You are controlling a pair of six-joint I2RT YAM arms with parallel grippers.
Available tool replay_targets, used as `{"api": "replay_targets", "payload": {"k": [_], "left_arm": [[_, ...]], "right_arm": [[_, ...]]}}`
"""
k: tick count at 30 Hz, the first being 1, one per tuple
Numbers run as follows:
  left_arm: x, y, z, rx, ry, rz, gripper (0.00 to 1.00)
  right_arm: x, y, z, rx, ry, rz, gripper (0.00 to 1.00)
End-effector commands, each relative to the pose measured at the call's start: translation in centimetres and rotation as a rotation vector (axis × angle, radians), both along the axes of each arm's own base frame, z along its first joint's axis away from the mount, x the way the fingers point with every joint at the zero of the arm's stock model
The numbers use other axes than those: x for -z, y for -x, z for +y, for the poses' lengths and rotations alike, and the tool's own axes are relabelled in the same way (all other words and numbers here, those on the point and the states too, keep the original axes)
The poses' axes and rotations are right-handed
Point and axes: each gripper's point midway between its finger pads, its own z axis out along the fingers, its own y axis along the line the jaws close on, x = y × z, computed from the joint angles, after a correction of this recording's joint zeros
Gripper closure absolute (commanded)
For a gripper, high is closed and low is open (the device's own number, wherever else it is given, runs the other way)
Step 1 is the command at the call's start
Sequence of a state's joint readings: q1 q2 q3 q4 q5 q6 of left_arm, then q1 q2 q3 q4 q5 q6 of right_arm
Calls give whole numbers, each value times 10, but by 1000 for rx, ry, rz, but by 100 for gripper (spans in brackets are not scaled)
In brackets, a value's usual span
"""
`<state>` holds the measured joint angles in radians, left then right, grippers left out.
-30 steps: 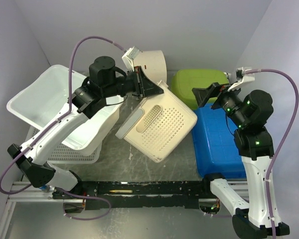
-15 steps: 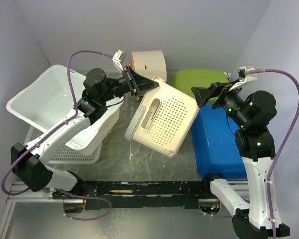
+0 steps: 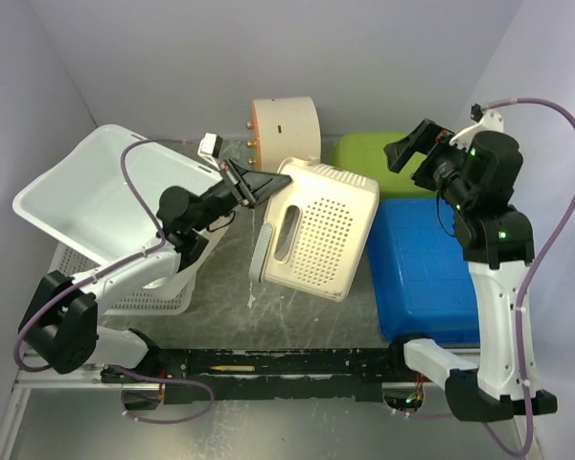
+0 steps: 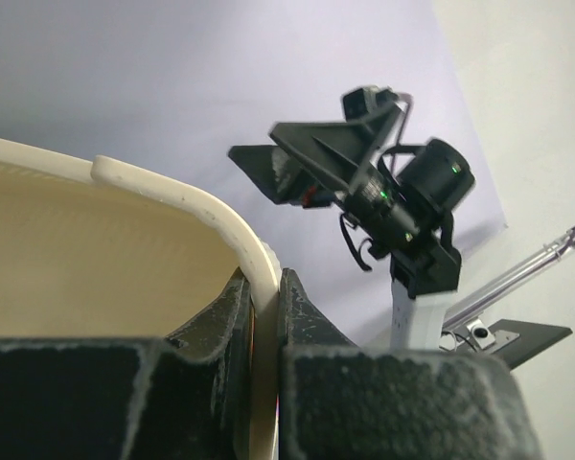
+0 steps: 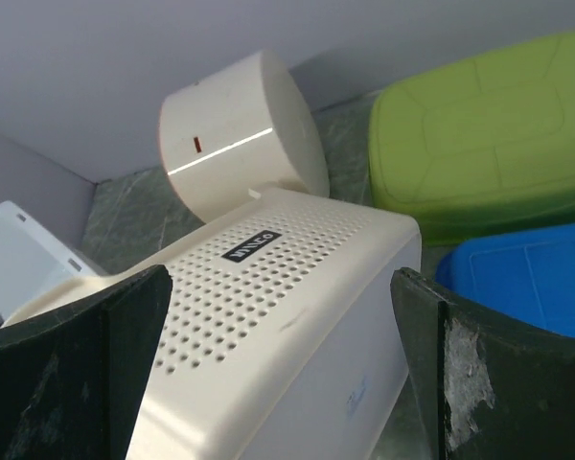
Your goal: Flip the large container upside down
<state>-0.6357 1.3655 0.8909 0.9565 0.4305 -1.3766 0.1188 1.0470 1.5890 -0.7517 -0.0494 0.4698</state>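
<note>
The large container (image 3: 316, 230) is a cream tub with perforated sides and a smooth base. It stands tilted in the middle of the table, base facing right, its handle side facing up. My left gripper (image 3: 266, 182) is shut on its upper left rim (image 4: 232, 222), one finger on each side of the wall. My right gripper (image 3: 409, 153) hangs open, high over the green container and apart from the tub. The right wrist view looks down on the tub's perforated, labelled side (image 5: 268, 287), which shows between that gripper's wide-spread fingers (image 5: 125, 326).
A white tub (image 3: 86, 192) leans on a white lattice basket (image 3: 134, 299) at the left. A round cream container (image 3: 284, 125) lies at the back. A green container (image 3: 374, 153) and a blue one (image 3: 426, 273) sit upside down at the right.
My left arm has dropped and pulled back to the left, turning the cream tub further over so its labelled long side starts to show from above. My right arm has lifted and swung back, still open.
</note>
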Motion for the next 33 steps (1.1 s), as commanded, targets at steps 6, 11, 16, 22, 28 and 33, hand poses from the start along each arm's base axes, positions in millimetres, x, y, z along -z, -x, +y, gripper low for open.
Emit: {"api": "replay_targets", "payload": {"k": [6,11,16,22,28,33], "left_arm": [[-20,55,52,-113,134,-272,93],[13,56,70,-195,114,-192,93],[24,59,69,-203,48,-194,93],[48,57,62,-184,6,-160,93],[63,58,50,-142,-12,-143,93],[71,61,35,-112,-60,-146,93]], "right_arm": [[49,-3,18,70,-276,312,0],[96,-6,22,104,-345,415,0],[129,-4,67,-108,-588,543,1],[129,-5,78,-172,-719,531,9],[118,-3,84,-232,-727,513,15],[104,-1,85,-261,-749,462,32]]}}
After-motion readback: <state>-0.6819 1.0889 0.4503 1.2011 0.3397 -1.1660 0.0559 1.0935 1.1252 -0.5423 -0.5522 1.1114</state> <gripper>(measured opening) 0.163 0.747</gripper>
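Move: My left hand already pinches the rim of the large cream container; its middle hangs about 5 cm back, 7 cm right and 12 cm below that hand. For my open right hand it lies roughly 19 cm left, 11 cm back and 15 cm lower. From the right hand, the green container is some 15 cm ahead and 2 cm right, the blue one 10 cm back and 10 cm right, both about 36 cm below. The round drum stands 17 cm beyond my left hand, straight ahead and 30 cm below. I swing my right hand down some 16 cm and about 8 cm left to the container's right-hand edge, rolling its left side up about 40 degrees and tipping the fingers 30 degrees down, then rise 3 cm as I start closing them astride that edge. Keeping the rim pinched, my left hand draws back and left about 6 cm each, sinking 5 cm in all. ##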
